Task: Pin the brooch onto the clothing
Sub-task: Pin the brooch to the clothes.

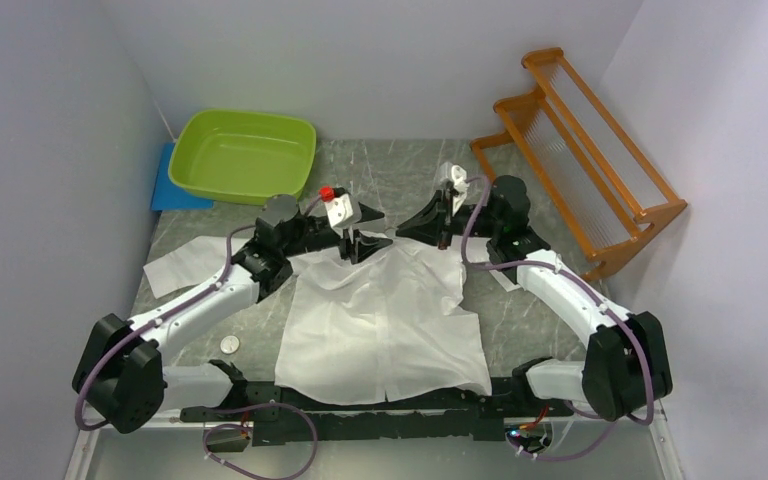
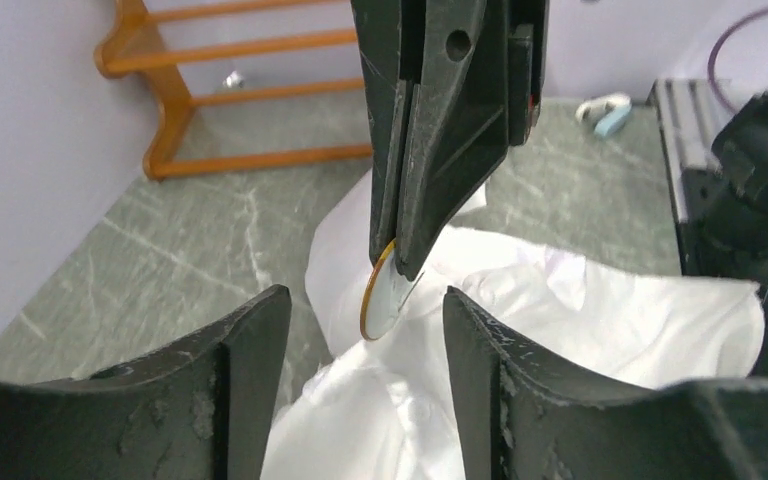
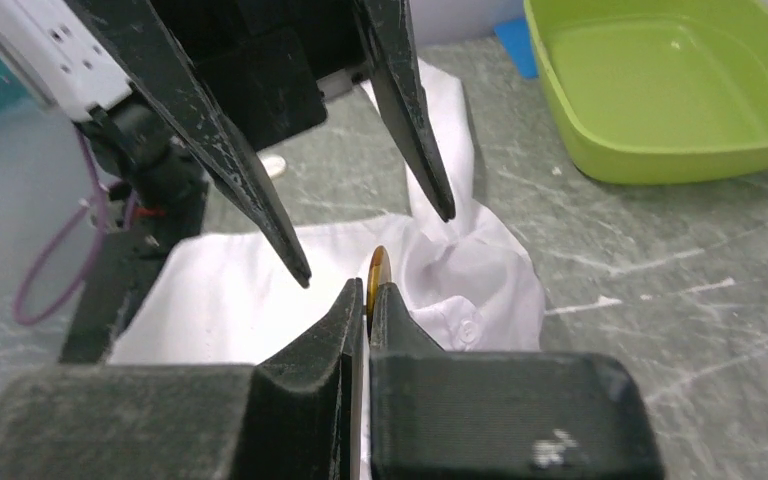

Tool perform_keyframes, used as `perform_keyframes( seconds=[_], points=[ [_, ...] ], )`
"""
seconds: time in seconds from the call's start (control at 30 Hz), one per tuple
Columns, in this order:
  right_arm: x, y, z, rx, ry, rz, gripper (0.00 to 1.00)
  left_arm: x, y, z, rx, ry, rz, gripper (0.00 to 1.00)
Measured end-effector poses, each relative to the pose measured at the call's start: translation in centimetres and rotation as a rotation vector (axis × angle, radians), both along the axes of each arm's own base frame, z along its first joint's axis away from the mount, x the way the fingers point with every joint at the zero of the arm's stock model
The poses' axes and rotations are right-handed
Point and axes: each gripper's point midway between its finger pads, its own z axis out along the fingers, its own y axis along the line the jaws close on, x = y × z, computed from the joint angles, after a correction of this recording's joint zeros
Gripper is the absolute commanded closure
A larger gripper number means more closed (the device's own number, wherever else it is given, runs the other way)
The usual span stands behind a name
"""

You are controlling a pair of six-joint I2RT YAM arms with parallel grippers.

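Note:
The clothing, a white button-front shirt, lies spread on the table, its collar end bunched up between the two grippers. The brooch, a thin round disc with a gold rim, is held on edge just above the crumpled collar fabric. My right gripper is shut on the brooch, with the shirt right under it. My left gripper faces it, open, its fingers on either side of the brooch and not touching it. From above, the left gripper and right gripper meet at the collar.
A green basin on a blue mat sits at the back left. A wooden rack stands at the back right. A small round disc lies by the left arm, and a loose white cloth lies further left.

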Motion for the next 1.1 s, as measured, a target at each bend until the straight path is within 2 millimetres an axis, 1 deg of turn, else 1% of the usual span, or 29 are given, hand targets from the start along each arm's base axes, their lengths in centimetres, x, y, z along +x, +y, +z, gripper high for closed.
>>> perform_keyframes(
  seconds=[0.07,0.23,0.37,0.47,0.6,0.77,0.97,1.1],
  points=[
    [0.0,0.5,-0.4,-0.045,-0.023,-0.001,1.00,0.1,0.2,-0.6,0.071,0.009,-0.002,0.44],
    [0.0,0.0,-3.7,-0.155,0.018,-0.030,1.00,-0.3,0.8,-2.8,0.222,0.065,-0.024,0.49],
    [-0.5,-0.2,-5.2,-0.218,0.037,-0.029,1.00,-0.9,1.4,-4.4,0.294,0.094,-0.039,0.52],
    [-0.7,-0.2,-5.3,-0.245,0.031,-0.023,1.00,-1.4,1.4,-5.1,0.325,0.108,-0.074,0.55],
    [-0.9,-0.2,-5.6,-0.265,0.028,-0.021,1.00,-1.7,0.8,-5.4,0.351,0.101,-0.137,0.56],
    [-1.2,-0.1,-5.9,-0.274,0.034,-0.014,1.00,-1.3,0.3,-6.0,0.384,0.094,-0.182,0.59],
    [-1.3,0.2,-5.7,-0.279,0.027,-0.013,1.00,-0.9,-0.2,-7.4,0.407,0.108,-0.211,0.60],
    [-1.4,0.4,-5.6,-0.280,0.024,-0.006,1.00,-0.8,-0.6,-7.1,0.387,0.098,-0.219,0.63]
  ],
)
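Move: The brooch is in the right gripper's shut tips, about 2 cm to the left of that hand. From the open left gripper, the brooch lies roughly 3 cm to the right, 1 cm back and about 1 cm below. The lifted fold of the shirt hangs about 5 cm beneath the brooch. A shirt button shows some 4 cm ahead of the right hand, 4 cm to its left and 4 cm lower. Lower both grippers together, the left about 7 cm and the right a little less, dropping fast at first and then easing, and tip both sets of fingers down, the left by about 20 degrees. Keep the right's pinch on the brooch. Let the left swing slightly away to its left, then come back right towards the brooch, turning clockwise and partly closing around it without gripping. ##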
